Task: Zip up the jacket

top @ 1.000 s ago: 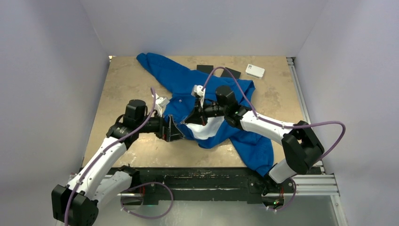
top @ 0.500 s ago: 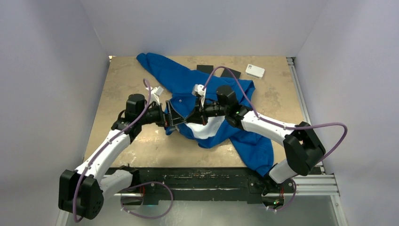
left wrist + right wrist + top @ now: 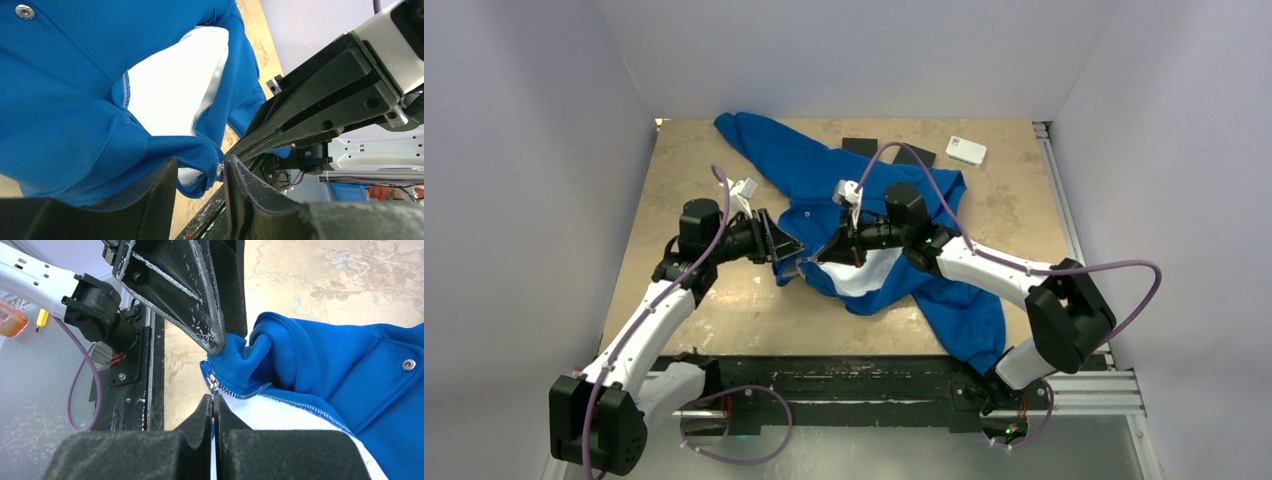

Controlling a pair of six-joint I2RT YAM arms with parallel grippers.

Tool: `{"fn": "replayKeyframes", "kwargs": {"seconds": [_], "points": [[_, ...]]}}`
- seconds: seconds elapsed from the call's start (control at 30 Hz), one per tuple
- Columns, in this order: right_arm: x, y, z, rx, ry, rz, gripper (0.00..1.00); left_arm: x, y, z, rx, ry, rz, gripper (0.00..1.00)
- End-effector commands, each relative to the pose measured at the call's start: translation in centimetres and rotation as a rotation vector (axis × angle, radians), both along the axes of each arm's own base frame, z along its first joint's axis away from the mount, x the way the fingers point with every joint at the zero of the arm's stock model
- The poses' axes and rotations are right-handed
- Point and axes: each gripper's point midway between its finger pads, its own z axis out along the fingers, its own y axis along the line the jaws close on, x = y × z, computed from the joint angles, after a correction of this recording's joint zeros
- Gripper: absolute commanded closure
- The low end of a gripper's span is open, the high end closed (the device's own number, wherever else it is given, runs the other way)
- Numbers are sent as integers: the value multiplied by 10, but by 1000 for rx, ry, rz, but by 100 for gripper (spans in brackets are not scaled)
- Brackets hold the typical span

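The royal-blue jacket (image 3: 814, 170) lies spread on the table, its front partly open on the white lining (image 3: 864, 272). My right gripper (image 3: 832, 250) is shut on the thin silvery zipper pull (image 3: 213, 389), with the slider at the bottom corner of the hem. My left gripper (image 3: 789, 248) faces it from the left. Its jaws have closed part way onto a bunched fold of the jacket's (image 3: 65, 100) lower hem (image 3: 200, 172), right beside the slider. In the right wrist view the left fingertips (image 3: 220, 342) press into the blue fabric (image 3: 340, 355).
Two black pads (image 3: 860, 146) (image 3: 914, 155) and a small white box (image 3: 966, 150) lie at the back of the tan table (image 3: 684, 180). A metal rail (image 3: 1054, 190) runs along the right edge. The black base beam (image 3: 854, 380) crosses the near edge.
My left gripper moved toward the back of the table, to the jacket's hem corner, and its jaws went from wide open to closing on the fabric. The right gripper stayed put.
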Motion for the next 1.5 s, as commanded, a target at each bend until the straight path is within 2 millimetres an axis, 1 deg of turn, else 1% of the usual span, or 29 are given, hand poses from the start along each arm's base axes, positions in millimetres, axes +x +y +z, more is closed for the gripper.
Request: {"fn": "replayKeyframes", "kwargs": {"seconds": [0.0,0.2,0.3,0.33,0.4,0.5,0.57,0.6,0.67,0.7,0.73,0.9,0.93,1.07,1.17,1.27,1.33,1.47], "points": [[-3,-1,24,60,-46,7,100,-3,-1,-1,-23,-14,-16,64],[-4,-1,24,66,-41,6,100,-3,-4,-5,-42,8,-21,64],[-3,0,24,69,-40,7,100,-4,-5,-8,-43,23,-20,57],[-3,0,25,71,-39,10,100,-4,-6,-8,-46,25,-19,57],[-4,1,23,72,-31,14,100,-1,-7,-7,-56,23,-14,58],[-5,2,21,74,-22,19,100,3,-10,-1,-79,-2,-20,62],[-5,3,20,75,-18,23,100,4,-10,0,-82,-7,-21,66],[-5,3,19,74,-16,24,100,4,-10,0,-80,-9,-19,70],[-6,4,18,72,-14,27,100,4,-10,0,-78,-9,-17,85],[-6,4,17,72,-13,29,100,4,-10,1,-78,-11,-15,95],[-7,4,16,70,-11,31,100,5,-9,2,-80,-13,-13,100],[-8,3,10,50,2,28,100,1,-11,9,-86,-45,-37,100],[-10,2,8,40,11,31,100,-1,-11,11,-87,-57,-52,100],[-4,-6,0,-4,5,-15,100,-14,-13,20,-83,-122,-120,100],[-3,-11,-8,-37,3,-32,100,-20,-12,19,-62,-146,-149,100],[-3,-16,-15,-68,1,-47,100,-20,-11,19,-37,-179,-163,100],[-4,-18,-16,-72,3,-49,100,-24,-10,11,-18,-145,-170,100],[-6,-22,-17,-87,1,-62,100,-27,-10,7,16,-153,-194,100]]}}
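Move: The bottom corner of the jacket's zip lies almost between the left fingertips, about 2 cm right, 1 cm back and 1 cm lower. The slider is 1 cm farther right. From the left hand, the snap button is 8 cm ahead, 2 cm right; the white lining is 13 cm right, 3 cm back, both some 10 cm lower. The right hand already grips the pull; from it the slider lies 2 cm and the zip corner 3 cm left, both level fore-and-aft. The left hand, half open around the cloth beside the slider, dips about 1 cm and eases slightly right, then shuts its fingers to pinch the zip's bottom corner right next to the slider, and with that grip draws back some 2.5 cm towards the base, first rising and then sinking about 1 cm, while turning a few degrees clockwise. The right hand keeps its pinch on the pull, staying almost still until the left has its grip, then sinks about 2 cm while easing a centimetre right and back. ##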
